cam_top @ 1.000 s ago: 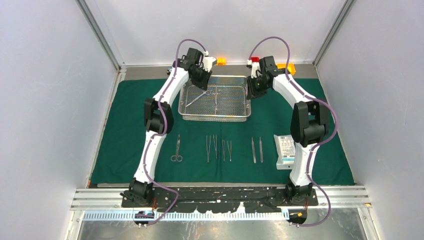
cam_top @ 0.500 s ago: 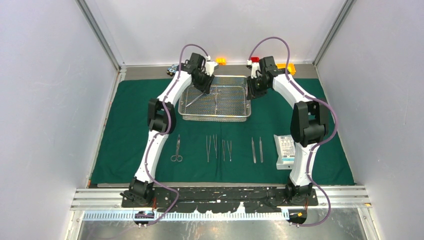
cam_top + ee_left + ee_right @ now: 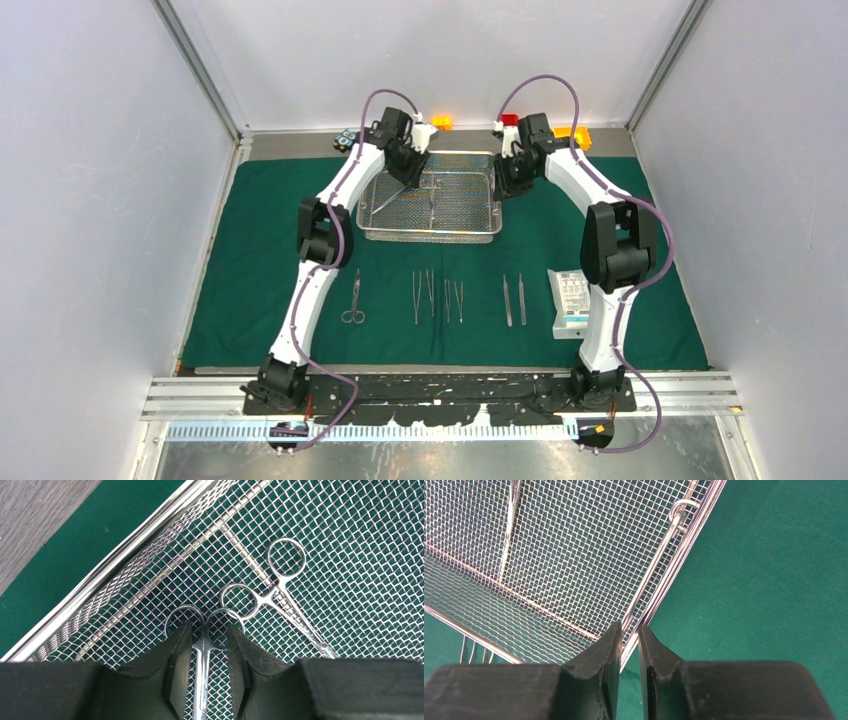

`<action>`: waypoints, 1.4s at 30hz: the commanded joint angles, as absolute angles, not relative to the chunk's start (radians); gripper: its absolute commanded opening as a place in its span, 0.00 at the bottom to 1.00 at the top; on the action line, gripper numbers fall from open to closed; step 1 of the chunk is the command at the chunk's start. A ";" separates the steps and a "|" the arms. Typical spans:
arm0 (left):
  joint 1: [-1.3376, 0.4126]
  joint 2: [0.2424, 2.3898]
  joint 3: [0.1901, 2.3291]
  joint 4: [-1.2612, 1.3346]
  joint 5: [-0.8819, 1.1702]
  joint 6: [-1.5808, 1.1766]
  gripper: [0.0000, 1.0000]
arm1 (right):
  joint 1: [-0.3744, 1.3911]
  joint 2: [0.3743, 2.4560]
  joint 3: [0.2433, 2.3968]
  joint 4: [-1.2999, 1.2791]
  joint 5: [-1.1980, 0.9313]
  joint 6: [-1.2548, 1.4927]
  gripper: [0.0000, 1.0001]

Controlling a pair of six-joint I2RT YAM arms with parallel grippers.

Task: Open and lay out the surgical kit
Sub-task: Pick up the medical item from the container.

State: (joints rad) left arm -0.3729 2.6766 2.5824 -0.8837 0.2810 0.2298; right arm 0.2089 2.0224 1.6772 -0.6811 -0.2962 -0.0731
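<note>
The steel wire-mesh tray [image 3: 430, 237] sits at the back of the dark green drape [image 3: 270, 260]. My left gripper [image 3: 410, 170] is down inside its back left corner. In the left wrist view it [image 3: 210, 627] is open, its fingers on either side of the shank of ring-handled forceps [image 3: 206, 647] with gaps on both sides. A second pair of forceps [image 3: 270, 587] lies beside them. My right gripper [image 3: 505, 180] [image 3: 630, 626] is part open at the tray's right rim [image 3: 674, 565]. Scissors [image 3: 353, 298], several tweezers [image 3: 431, 292] and the white pouch [image 3: 571, 303] lie in a row nearer the arms.
An orange block [image 3: 442, 122], a red block [image 3: 510, 119] and another orange one [image 3: 572, 132] stand behind the drape's far edge. Grey walls close in both sides. A metal rail [image 3: 440, 395] runs across at the arm bases.
My left gripper has moved down into the tray, over the forceps, and its jaws have widened. The right arm has not moved.
</note>
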 commanded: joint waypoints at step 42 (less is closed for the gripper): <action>-0.427 2.538 2.557 -0.879 0.321 0.186 0.00 | 0.206 2.035 1.706 -0.675 -0.319 -0.063 0.24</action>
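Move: The ring-handled medical item I go for lies on the basket floor with its rings at my left fingertips; its middle is about 3 cm back, 4 cm to the left and 1 cm below my left hand. The second ringed instrument has its middle some 5 cm back and 5 cm to the right; the basket's far rim is about 8 cm straight ahead. From my right hand, the item's middle is roughly 26 cm to the left, level fore and aft, about 5 cm lower. With my left hand almost in place, dipping about half a centimetre and rolling slightly and back, I shut my fingers from a third open and pinch the medical item's shank just behind its rings. Then I carry it some 2 cm right and 1.5 cm back, rising about 1 cm, towards the second ringed instrument. My right hand stays still with its fingers astride the basket's right rim. ##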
